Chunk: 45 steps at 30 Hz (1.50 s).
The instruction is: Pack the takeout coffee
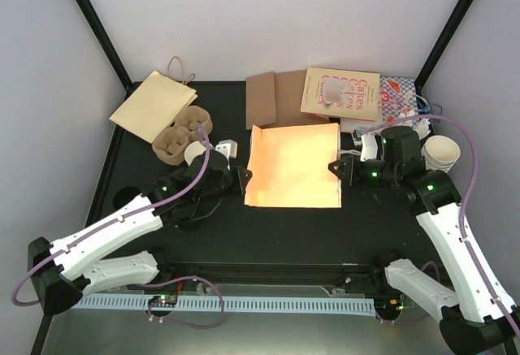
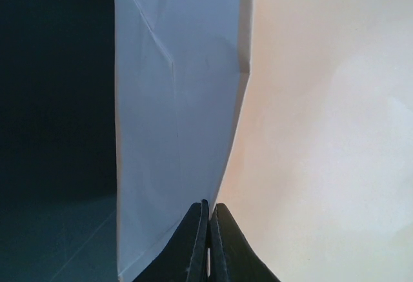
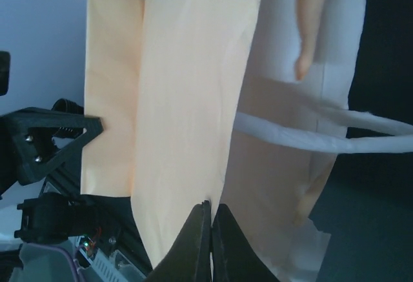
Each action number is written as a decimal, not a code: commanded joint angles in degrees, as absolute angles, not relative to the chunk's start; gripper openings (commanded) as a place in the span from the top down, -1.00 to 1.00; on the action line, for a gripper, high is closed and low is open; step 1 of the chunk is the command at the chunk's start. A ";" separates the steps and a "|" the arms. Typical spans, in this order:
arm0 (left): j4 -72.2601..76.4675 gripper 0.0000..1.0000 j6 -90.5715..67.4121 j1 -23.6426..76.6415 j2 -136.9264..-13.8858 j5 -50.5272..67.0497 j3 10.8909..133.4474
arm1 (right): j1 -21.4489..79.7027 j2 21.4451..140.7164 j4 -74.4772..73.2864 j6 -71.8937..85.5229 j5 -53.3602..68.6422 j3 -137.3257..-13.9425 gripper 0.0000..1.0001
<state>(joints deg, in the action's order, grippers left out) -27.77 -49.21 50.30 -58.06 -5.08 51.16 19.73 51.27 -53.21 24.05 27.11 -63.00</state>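
Note:
A tan paper bag (image 1: 292, 164) is held up over the middle of the black table, mouth toward the right. My left gripper (image 1: 244, 179) is shut on the bag's left edge. In the left wrist view the fingertips (image 2: 208, 208) pinch a thin fold of the bag (image 2: 181, 101). My right gripper (image 1: 335, 168) is shut on the bag's right edge, and its wrist view shows the jaws (image 3: 211, 208) closed on a tan panel (image 3: 187, 101) beside a white handle (image 3: 322, 137). A small white cup (image 1: 195, 153) stands behind my left arm, partly hidden. I see no lid.
A brown pulp cup tray (image 1: 180, 134) and a flat tan bag (image 1: 154, 103) sit at the back left. Brown cardboard (image 1: 272, 95) and books (image 1: 341, 93) lie at the back. A stack of white cups (image 1: 443, 153) stands at the right, behind my right arm.

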 commanded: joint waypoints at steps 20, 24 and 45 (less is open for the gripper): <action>-16.87 0.94 -49.77 39.11 -57.63 10.40 38.94 | 19.42 49.50 -65.36 24.58 23.96 -80.50 0.98; -16.66 0.90 -49.30 39.06 -59.78 10.92 38.76 | 19.44 50.37 -67.00 24.43 23.85 -84.43 0.98; -10.22 -0.31 -40.25 40.95 -55.64 20.69 39.40 | 19.47 56.15 -72.56 18.87 18.51 -83.59 0.98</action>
<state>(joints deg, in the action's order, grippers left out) -9.96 -43.05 39.81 -56.31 19.29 36.51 19.62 53.91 -70.22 21.80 21.78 -83.11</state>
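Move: Both grippers are already shut on the kraft bag. From the left gripper, the bag's middle is about 12 cm right, 2 cm ahead and slightly lower; the left cup stack is some 13 cm left and 3 cm ahead, and the brown folded bag 22 cm ahead and 10 cm right. From the right gripper, the bag's middle is about 11 cm left, level and slightly below, with the printed cardboard 18 cm ahead, 2 cm right. Keep the right gripper pinched on the bag's mouth edge and pull it up about 10 cm and slightly back, then ease down some 4 cm. Meanwhile, sink the left gripper about 8 cm, starting to open near the low point to let go of the left edge; bring it back up about 4 cm, fingers spreading wide and wrist turning a little clockwise. ##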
